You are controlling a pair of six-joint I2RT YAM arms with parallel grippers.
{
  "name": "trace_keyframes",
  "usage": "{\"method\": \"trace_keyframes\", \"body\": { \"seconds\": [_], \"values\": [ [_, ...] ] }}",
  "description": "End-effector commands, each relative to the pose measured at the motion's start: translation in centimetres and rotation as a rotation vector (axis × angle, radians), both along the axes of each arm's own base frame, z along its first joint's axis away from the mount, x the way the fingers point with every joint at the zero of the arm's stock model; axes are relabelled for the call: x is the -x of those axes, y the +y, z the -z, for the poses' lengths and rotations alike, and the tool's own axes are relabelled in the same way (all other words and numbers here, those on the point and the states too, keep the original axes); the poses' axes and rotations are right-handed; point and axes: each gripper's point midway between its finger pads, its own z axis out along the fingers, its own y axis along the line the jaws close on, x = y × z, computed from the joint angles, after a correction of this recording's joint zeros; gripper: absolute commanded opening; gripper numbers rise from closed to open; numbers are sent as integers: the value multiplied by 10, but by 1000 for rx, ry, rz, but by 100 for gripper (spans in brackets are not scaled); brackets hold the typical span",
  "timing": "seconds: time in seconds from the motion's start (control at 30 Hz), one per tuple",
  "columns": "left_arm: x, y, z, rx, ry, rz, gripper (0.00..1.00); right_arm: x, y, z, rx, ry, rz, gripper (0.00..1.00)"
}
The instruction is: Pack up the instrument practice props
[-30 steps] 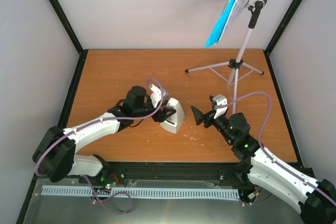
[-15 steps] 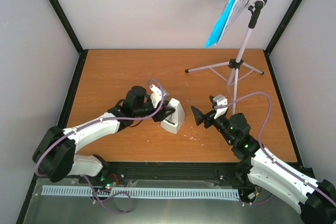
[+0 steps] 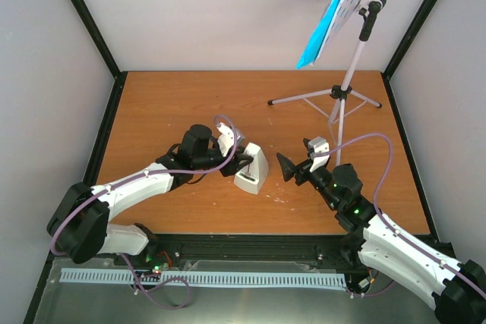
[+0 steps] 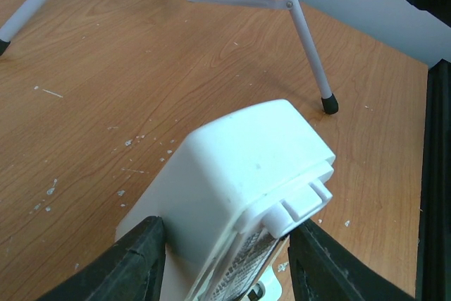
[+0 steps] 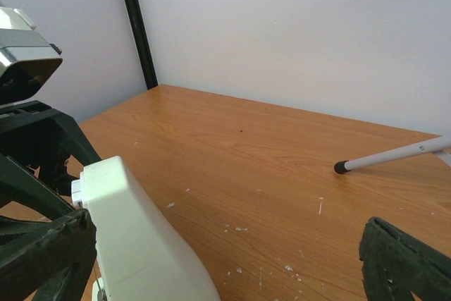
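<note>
The white metronome stands on the wooden table near the middle, tilted a little. My left gripper reaches it from the left. In the left wrist view the gripper is shut on the metronome, one black finger on each side. My right gripper hovers just right of it, open and apart; the right wrist view shows the metronome beside its left finger. The white music stand stands at the back right on tripod legs, with blue sheet music on top.
Black frame posts and white walls close in the table on three sides. A stand leg with a black tip rests on the wood ahead of my right gripper. Small white flecks dot the tabletop.
My left gripper's fingers have closed in onto the metronome's sides, and the metronome has shifted slightly to the right. The right arm has stayed still.
</note>
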Motion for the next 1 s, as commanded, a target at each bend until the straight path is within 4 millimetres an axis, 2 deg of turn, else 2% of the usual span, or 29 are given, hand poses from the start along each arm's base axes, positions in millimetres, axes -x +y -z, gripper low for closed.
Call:
{"method": "trace_keyframes", "body": {
  "seconds": [0.0, 0.5, 0.53, 0.67, 0.73, 0.83, 0.9, 0.97],
  "values": [
    [5, -5, -10, 23, -39, 39, 49, -1, -5, -1, -8, -12, 21, 100],
    [9, -6, -11, 31, -36, 55, 47, -1, -6, -2, -10, -15, 26, 100],
    [9, -6, -12, 34, -37, 56, 48, -1, -7, -2, -10, -15, 27, 100],
    [12, 0, -14, 68, -13, 18, 67, 0, -6, -3, -8, -13, 21, 100],
    [12, 11, -13, 84, -2, -48, 73, 0, -5, -4, -7, -8, 16, 100],
    [4, 37, -3, 107, 58, -190, 80, 1, -2, -1, -8, 13, 0, 100],
    [-5, 63, 5, 132, 113, -311, 82, 2, 3, 2, -9, 34, -25, 100],
    [-19, 96, 13, 145, 159, -470, 84, 3, 7, 3, -19, 47, -43, 100]
  ]
}}
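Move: The left gripper is at the upper part of the white metronome, which stands between its fingers: its middle is level with the hand fore and aft, about 2 cm to the right and 5 cm below. The music stand's left foot lies roughly 24 cm ahead and 8 cm to the right, 14 cm below the hand. From the waiting right hand, the metronome is some 12 cm to the left, 2 cm back and 11 cm below. Hold the left gripper still around the top of the metronome, easing the fingers only slightly closer, then spread them wide and let go. Draw the hand off to the left, away from the metronome, by about 5 cm, quickening as it goes, with a turn of some 10 degrees counter-clockwise. ##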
